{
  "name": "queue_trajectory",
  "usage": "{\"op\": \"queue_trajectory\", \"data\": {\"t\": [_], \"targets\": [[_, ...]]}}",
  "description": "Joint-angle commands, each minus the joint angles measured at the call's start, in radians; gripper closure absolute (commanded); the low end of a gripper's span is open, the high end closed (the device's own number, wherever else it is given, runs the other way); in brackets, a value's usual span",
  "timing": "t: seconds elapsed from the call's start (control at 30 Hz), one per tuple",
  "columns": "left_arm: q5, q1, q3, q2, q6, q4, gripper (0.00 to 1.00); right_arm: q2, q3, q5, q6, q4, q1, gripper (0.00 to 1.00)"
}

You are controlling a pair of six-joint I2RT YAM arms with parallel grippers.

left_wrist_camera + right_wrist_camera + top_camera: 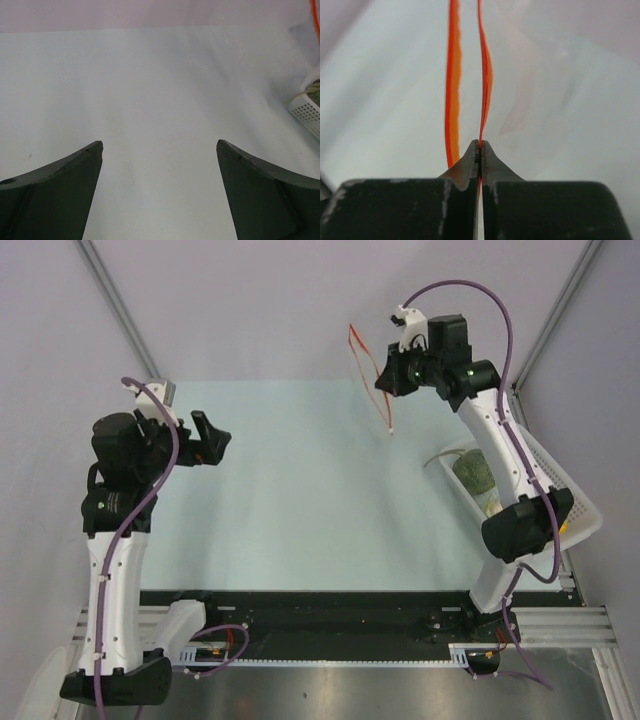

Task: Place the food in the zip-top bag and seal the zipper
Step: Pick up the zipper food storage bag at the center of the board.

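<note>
My right gripper (385,380) is shut on one lip of the zip-top bag's orange-red zipper (366,362) and holds the clear bag (378,400) up in the air above the table's far side. In the right wrist view the jaws (480,146) pinch one zipper strip (485,75); the other strip (452,90) hangs free to the left, so the mouth is open. My left gripper (215,440) is open and empty at the left, its fingers (60,185) wide apart over bare table. Food pieces, a dark green one (472,473) and a pale one (492,506), lie in the basket.
A white perforated basket (580,510) stands at the right edge under my right arm; its corner shows in the left wrist view (307,107). The pale green table (300,510) spreads between the arms, with grey walls behind.
</note>
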Motion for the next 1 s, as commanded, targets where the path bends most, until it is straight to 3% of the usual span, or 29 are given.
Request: {"op": "queue_trajectory", "data": {"t": [0.0,0.2,0.37,0.47,0.6,0.73,0.97], "targets": [[0.100,-0.004,0.068,0.004,-0.009,-0.046,0.00,-0.143,-0.158,-0.338,0.345,0.041,0.089,1.00],[0.127,-0.004,0.117,0.020,0.042,-0.142,0.00,-0.317,-0.467,-0.436,0.637,0.262,0.152,1.00],[0.173,-0.019,0.114,0.056,0.036,-0.173,0.01,-0.452,-0.696,-0.378,0.923,0.448,0.169,1.00],[0.184,-0.060,0.097,0.073,0.014,-0.159,0.00,-0.478,-0.755,-0.332,0.997,0.550,0.204,1.00],[0.178,-0.102,0.082,0.096,-0.024,-0.115,0.00,-0.466,-0.787,-0.281,0.966,0.634,0.269,1.00],[0.111,-0.241,0.057,0.148,-0.079,-0.066,0.00,-0.453,-0.798,-0.217,0.893,0.534,0.286,1.00],[0.036,-0.363,0.033,0.204,-0.205,0.008,0.02,-0.446,-0.798,-0.021,0.792,0.473,0.384,1.00]]}}
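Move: The right hand, already pinching the bag's zipper edge, has the open left gripper about 39 cm to its left and 16 cm back, roughly level. The basket stands some 38 cm right of the right hand, 6 cm back and 26 cm below; the netted melon in the basket is about 25 cm right, straight across. From the left hand, the zipper lies around 35 cm right and 16 cm ahead, nearly level. Still pinching the bag, the right hand swings back 20 cm and left towards the left gripper, which approaches open. ##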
